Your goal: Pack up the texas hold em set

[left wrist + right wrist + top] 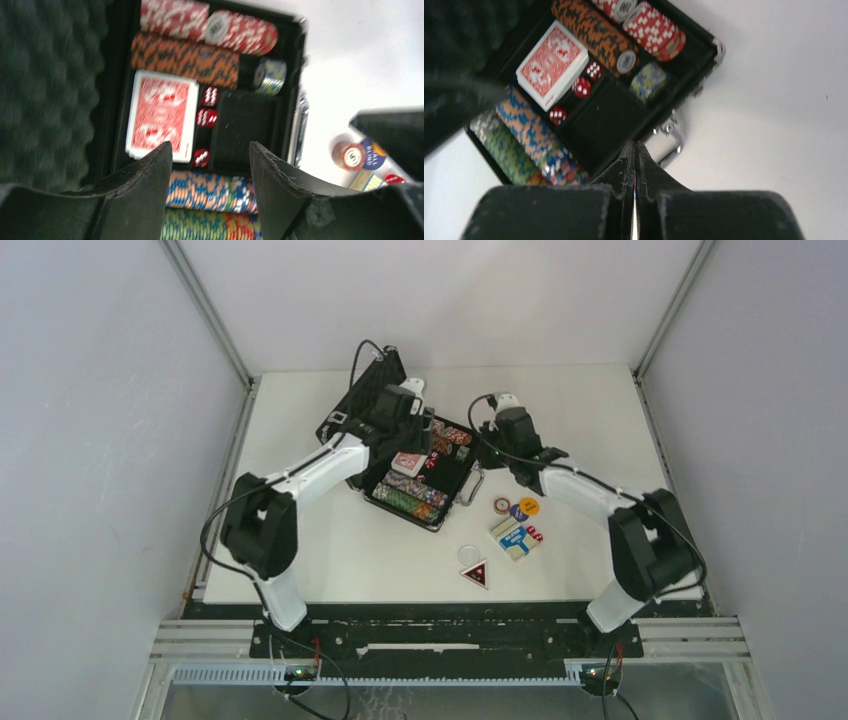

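Note:
The texas hold em set's black case lies open, with its foam lid raised behind. Rows of chips, a red deck and red dice fill the case, and one compartment is bare. My left gripper hovers open over the chip rows with nothing between its fingers, above the case's middle. My right gripper is shut and empty, just off the silver handle at the case's right edge.
Loose chips and a blue card box lie on the table right of the case. A white disc and a dark triangular token sit nearer the front. Walls close in on both sides.

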Robot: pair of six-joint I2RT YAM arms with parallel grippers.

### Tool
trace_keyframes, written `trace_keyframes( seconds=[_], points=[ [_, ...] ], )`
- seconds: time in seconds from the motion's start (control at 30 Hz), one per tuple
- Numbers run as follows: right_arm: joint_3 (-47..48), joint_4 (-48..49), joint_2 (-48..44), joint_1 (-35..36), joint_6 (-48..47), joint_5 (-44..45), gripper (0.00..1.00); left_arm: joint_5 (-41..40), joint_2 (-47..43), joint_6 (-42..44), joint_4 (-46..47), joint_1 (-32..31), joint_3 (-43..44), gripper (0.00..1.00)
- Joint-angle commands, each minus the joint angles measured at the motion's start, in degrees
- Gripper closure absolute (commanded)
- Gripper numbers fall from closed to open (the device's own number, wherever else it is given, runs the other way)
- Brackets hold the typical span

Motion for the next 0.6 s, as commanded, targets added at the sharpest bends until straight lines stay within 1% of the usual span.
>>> trace_keyframes(
  seconds=[0.0,0.17,0.3,0.4,0.57],
  points=[
    [8.70,-0.06,7.89,0.31,0.32,3.46,1.00,-4.24,-8.48,-5.36,6.07,0.58,-10.44,0.36],
    [13.61,-0.78,13.86,-0.20,1.09,4.20,1.00,-8.60,-14.24,-5.21,6.96,0.59,-19.68,0.34],
    [15.78,-1.24,16.34,-0.82,1.47,4.96,1.00,-9.81,-18.68,-5.11,8.34,0.58,-25.91,0.34],
    [16.31,-1.33,17.72,-0.94,1.83,4.61,1.00,-10.54,-20.06,-4.95,9.07,0.56,-28.16,0.33],
    [16.73,-0.90,19.41,-0.97,1.61,3.88,1.00,-8.03,-18.66,-4.91,9.01,0.57,-27.22,0.33]
  ],
)
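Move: The left hand's likely aim, the green chip row, lies about 8 cm back, 4 cm to its left and 11 cm below; the blue chip row is 4 cm back and 2 cm left, the card deck 4 cm ahead and 3 cm left. The right hand, shut, has the blue-yellow chip stack about 8 cm ahead, 3 cm left and 8 cm below, with the red chips 13 cm ahead and 4 cm left, and the empty tray 4 cm ahead and 6 cm left. The left hand swings back and to its left, some 7 cm each way and about 4 cm down, turning roughly 10 degrees counter-clockwise with its fingers still well open, off the card and dice side of the case and over the left part of the green chip row, where it eases to a halt above the chips. Meanwhile the right hand, fingers still shut and empty, first runs forward, then mostly sinks, in all about 6 cm forward and 5 cm down towards the blue-yellow chip stack by the case's edge. ##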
